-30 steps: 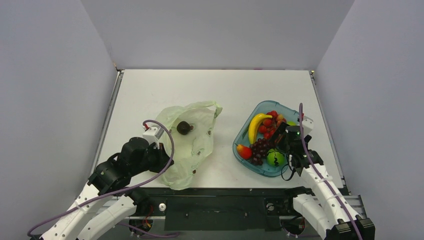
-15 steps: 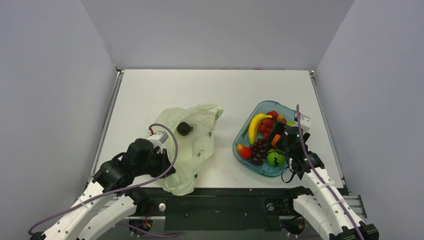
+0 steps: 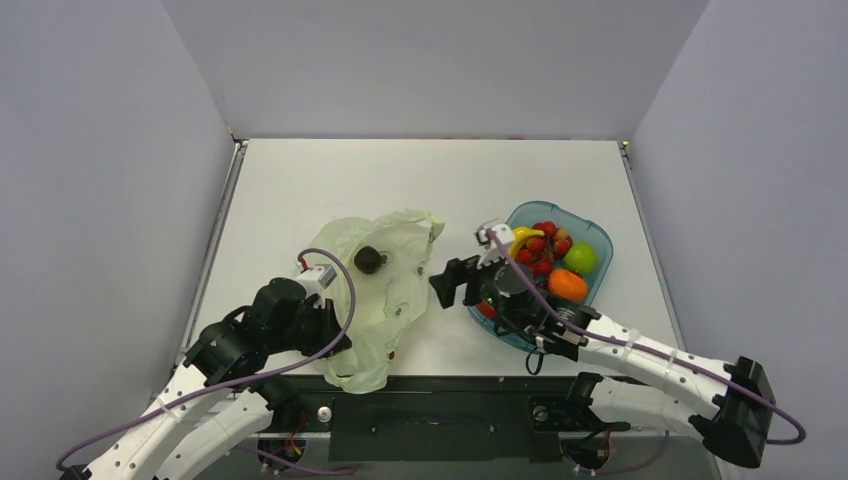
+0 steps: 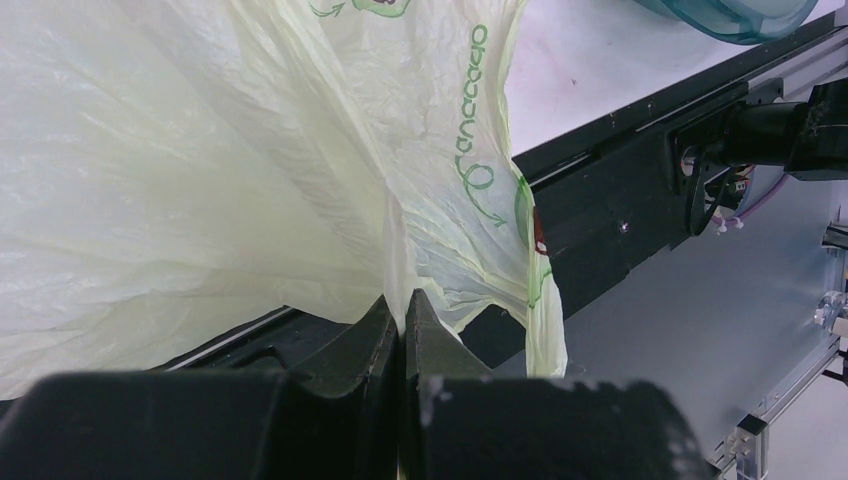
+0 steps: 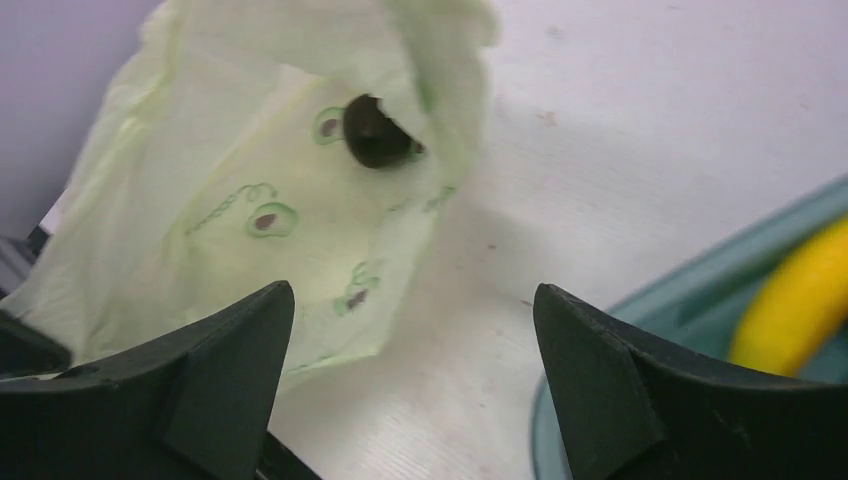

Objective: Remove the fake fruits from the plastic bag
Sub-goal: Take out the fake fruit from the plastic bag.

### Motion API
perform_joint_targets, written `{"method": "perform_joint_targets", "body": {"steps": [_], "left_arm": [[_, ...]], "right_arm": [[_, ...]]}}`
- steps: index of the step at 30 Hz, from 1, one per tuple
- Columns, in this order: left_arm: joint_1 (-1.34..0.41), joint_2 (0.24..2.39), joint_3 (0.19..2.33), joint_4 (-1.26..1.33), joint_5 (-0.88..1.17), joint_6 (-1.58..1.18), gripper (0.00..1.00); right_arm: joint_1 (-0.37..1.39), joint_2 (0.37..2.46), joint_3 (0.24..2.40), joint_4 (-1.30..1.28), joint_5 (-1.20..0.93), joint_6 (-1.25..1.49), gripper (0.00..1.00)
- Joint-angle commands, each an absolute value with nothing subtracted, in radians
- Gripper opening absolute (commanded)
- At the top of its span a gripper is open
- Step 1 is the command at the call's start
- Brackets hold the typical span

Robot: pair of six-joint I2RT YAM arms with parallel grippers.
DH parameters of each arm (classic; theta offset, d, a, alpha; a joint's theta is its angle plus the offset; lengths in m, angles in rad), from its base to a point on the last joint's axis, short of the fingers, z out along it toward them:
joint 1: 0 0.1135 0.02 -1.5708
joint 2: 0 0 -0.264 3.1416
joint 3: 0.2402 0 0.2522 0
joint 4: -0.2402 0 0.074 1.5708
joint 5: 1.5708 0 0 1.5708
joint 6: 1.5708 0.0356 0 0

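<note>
The pale-green plastic bag (image 3: 390, 295) lies crumpled left of centre, and a dark round thing (image 3: 369, 259) shows on it. My left gripper (image 3: 328, 328) is shut on the bag's near-left edge; in the left wrist view its fingertips (image 4: 402, 305) pinch a fold of the bag (image 4: 200, 170). My right gripper (image 3: 455, 283) hangs open and empty over bare table between bag and tray. Its wrist view shows the gripper (image 5: 410, 300) facing the bag (image 5: 230, 210) and the dark thing (image 5: 375, 130). The banana (image 3: 520, 238) and the orange fruit (image 3: 567, 285) lie in the blue tray (image 3: 548, 205).
The tray also holds a red cluster (image 3: 545, 245) and a green fruit (image 3: 581, 258); its rim (image 5: 640, 310) and the banana (image 5: 800, 300) sit at the right of the right wrist view. Grey walls enclose the table. A black rail (image 3: 430, 410) runs along the near edge.
My right arm has swung left from above the tray to the gap beside the bag, and an orange fruit now lies uncovered in the tray. The left gripper keeps its hold, shifted slightly nearer.
</note>
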State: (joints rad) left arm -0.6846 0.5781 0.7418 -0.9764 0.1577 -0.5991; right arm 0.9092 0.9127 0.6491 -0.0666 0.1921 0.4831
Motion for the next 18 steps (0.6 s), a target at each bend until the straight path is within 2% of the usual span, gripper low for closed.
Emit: {"method": "perform_joint_targets", "body": {"steps": [1, 6, 8, 11, 13, 18], "left_arm": [[-0.685, 0.572, 0.748, -0.956, 0.169, -0.610, 0.00], [-0.685, 0.574, 0.744, -0.951, 0.165, -0.614, 0.00], [-0.685, 0.574, 0.745, -0.952, 0.162, -0.614, 0.00], [-0.685, 0.571, 0.743, -0.950, 0.160, -0.619, 0.00], [-0.685, 0.570, 0.746, -0.947, 0.160, -0.622, 0.00], [-0.686, 0.568, 0.741, -0.935, 0.162, -0.629, 0.00]], "right_arm": [[1.063, 1.072, 0.796, 0.104, 0.229, 0.400, 0.84], [1.127, 1.328, 0.953, 0.103, 0.193, 0.364, 0.66], [1.136, 1.398, 0.988, 0.122, 0.180, 0.347, 0.63], [1.141, 1.516, 1.069, 0.108, 0.157, 0.324, 0.54], [1.142, 1.582, 1.108, 0.101, 0.153, 0.303, 0.50], [1.126, 1.704, 1.167, 0.136, 0.177, 0.298, 0.46]]}}
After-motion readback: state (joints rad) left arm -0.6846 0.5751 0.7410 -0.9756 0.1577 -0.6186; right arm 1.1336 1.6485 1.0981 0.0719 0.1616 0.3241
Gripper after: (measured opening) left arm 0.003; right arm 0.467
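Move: The dark fruit in the bag lies about 18 cm to the right hand's left, 9 cm ahead and 15 cm below. The bag's middle is some 16 cm left, level fore-and-aft; the banana is roughly 18 cm right and 10 cm ahead, in the bin whose middle is 24 cm right and 6 cm ahead. From the left hand, the fruit is about 23 cm ahead, 5 cm right and 9 cm below. Right hand sweeps about 18 cm left towards the dark fruit, then sinks, half-closing; left still pinches the bag. ##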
